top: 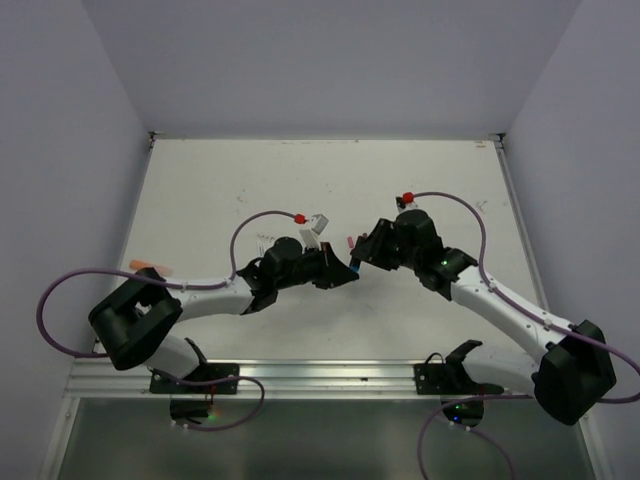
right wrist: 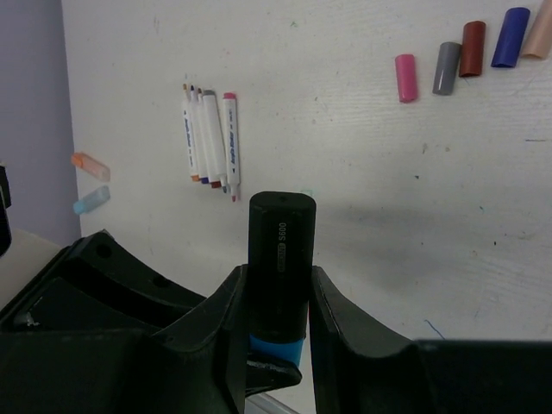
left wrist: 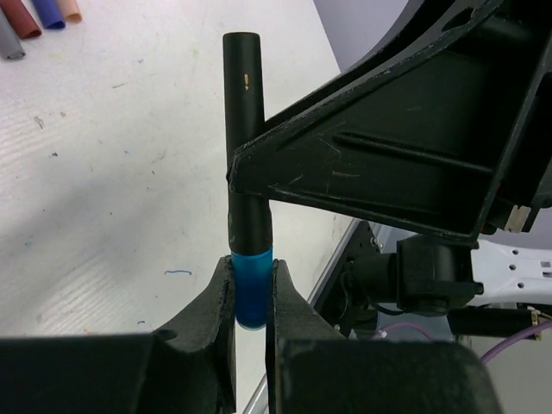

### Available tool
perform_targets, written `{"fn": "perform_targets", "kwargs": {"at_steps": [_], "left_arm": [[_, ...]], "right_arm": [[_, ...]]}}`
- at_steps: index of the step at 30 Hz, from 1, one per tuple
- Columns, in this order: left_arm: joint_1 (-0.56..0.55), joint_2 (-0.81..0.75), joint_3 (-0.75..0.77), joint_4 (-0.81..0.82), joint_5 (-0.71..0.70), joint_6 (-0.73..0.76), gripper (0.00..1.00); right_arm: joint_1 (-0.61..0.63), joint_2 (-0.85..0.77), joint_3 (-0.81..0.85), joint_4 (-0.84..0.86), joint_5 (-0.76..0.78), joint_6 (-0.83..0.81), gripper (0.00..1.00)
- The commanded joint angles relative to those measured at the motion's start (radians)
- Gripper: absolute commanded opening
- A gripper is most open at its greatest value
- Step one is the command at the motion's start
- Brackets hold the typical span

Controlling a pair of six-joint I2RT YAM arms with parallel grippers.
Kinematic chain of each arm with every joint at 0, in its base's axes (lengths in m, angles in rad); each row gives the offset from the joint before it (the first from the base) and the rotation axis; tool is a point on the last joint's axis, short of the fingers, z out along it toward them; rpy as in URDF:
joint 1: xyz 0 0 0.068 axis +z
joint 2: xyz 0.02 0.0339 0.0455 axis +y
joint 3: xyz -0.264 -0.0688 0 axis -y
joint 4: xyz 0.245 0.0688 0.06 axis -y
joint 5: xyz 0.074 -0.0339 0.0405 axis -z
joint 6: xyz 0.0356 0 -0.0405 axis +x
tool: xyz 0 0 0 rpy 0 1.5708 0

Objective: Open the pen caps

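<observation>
A thick black marker (right wrist: pixel 280 259) with a blue cap (left wrist: pixel 250 289) is held in the air between both arms near the table's middle. My left gripper (left wrist: pixel 253 269) is shut on the blue cap (right wrist: pixel 276 352), one finger on each side. Shut on the black barrel (left wrist: pixel 244 129) just beyond the cap is my right gripper (right wrist: pixel 278 280). From above, the left gripper (top: pixel 345 268) and right gripper (top: pixel 362 250) meet tip to tip. The cap sits fully on the barrel. Loose pen caps lie in a row: pink (right wrist: pixel 405 78), grey (right wrist: pixel 446 67), dark red (right wrist: pixel 473 48), dark blue (right wrist: pixel 510 25).
Several thin white pen barrels (right wrist: pixel 210 142) lie side by side on the white table (right wrist: pixel 362 172). An orange piece (right wrist: pixel 90 166) and a pale blue piece (right wrist: pixel 90 200) lie near the left wall. A salmon piece (right wrist: pixel 539 30) ends the row of caps.
</observation>
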Motion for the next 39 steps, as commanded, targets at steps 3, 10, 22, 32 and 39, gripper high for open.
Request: {"fn": "perform_targets", "kwargs": {"at_steps": [3,10,22,32,39], "left_arm": [[-0.011,-0.057,-0.072,0.222,0.152,-0.029,0.00],[-0.011,-0.121,-0.243,0.545,0.264,-0.112,0.00],[-0.008,-0.290,-0.212,0.029,0.087,0.041,0.00],[-0.034,-0.262,-0.182,-0.270,-0.234,-0.024,0.00],[-0.106,-0.037,-0.076,-0.181,-0.254,-0.082,0.00]], "right_arm": [[0.000,-0.092,-0.106,0.204,0.055,0.015,0.00],[-0.041,-0.095,-0.094,0.291,0.033,0.020,0.00],[-0.073,-0.064,-0.005,0.093,-0.001,0.000,0.00],[-0.072,0.012,0.087,-0.359,0.107,-0.293,0.00],[-0.072,0.012,-0.045,-0.290,0.079,-0.317,0.00]]}}
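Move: The left fingers are already shut on the marker's blue cap. The right fingers hold its black barrel, so the cap lies about 3 cm back, 1 cm left and 4 cm below the right hand. That barrel grip is roughly 3 cm ahead, 1 cm right and 4 cm above the left hand. The row of loose caps lies on the table some 25 cm ahead of the left hand and 5 cm right, with the white pens 21 cm ahead and 24 cm left, both about 13 cm below. With the cap still pinched in the left fingers and the black barrel in the right, both hands rise while easing back and left, then pull apart: the left jerks back to about 8 cm behind its start, tilting, while the right springs forward and slightly right, about 4 cm. Still gripping, both then sink well below their starts, the left coming partway forward, the right swinging right and back. ##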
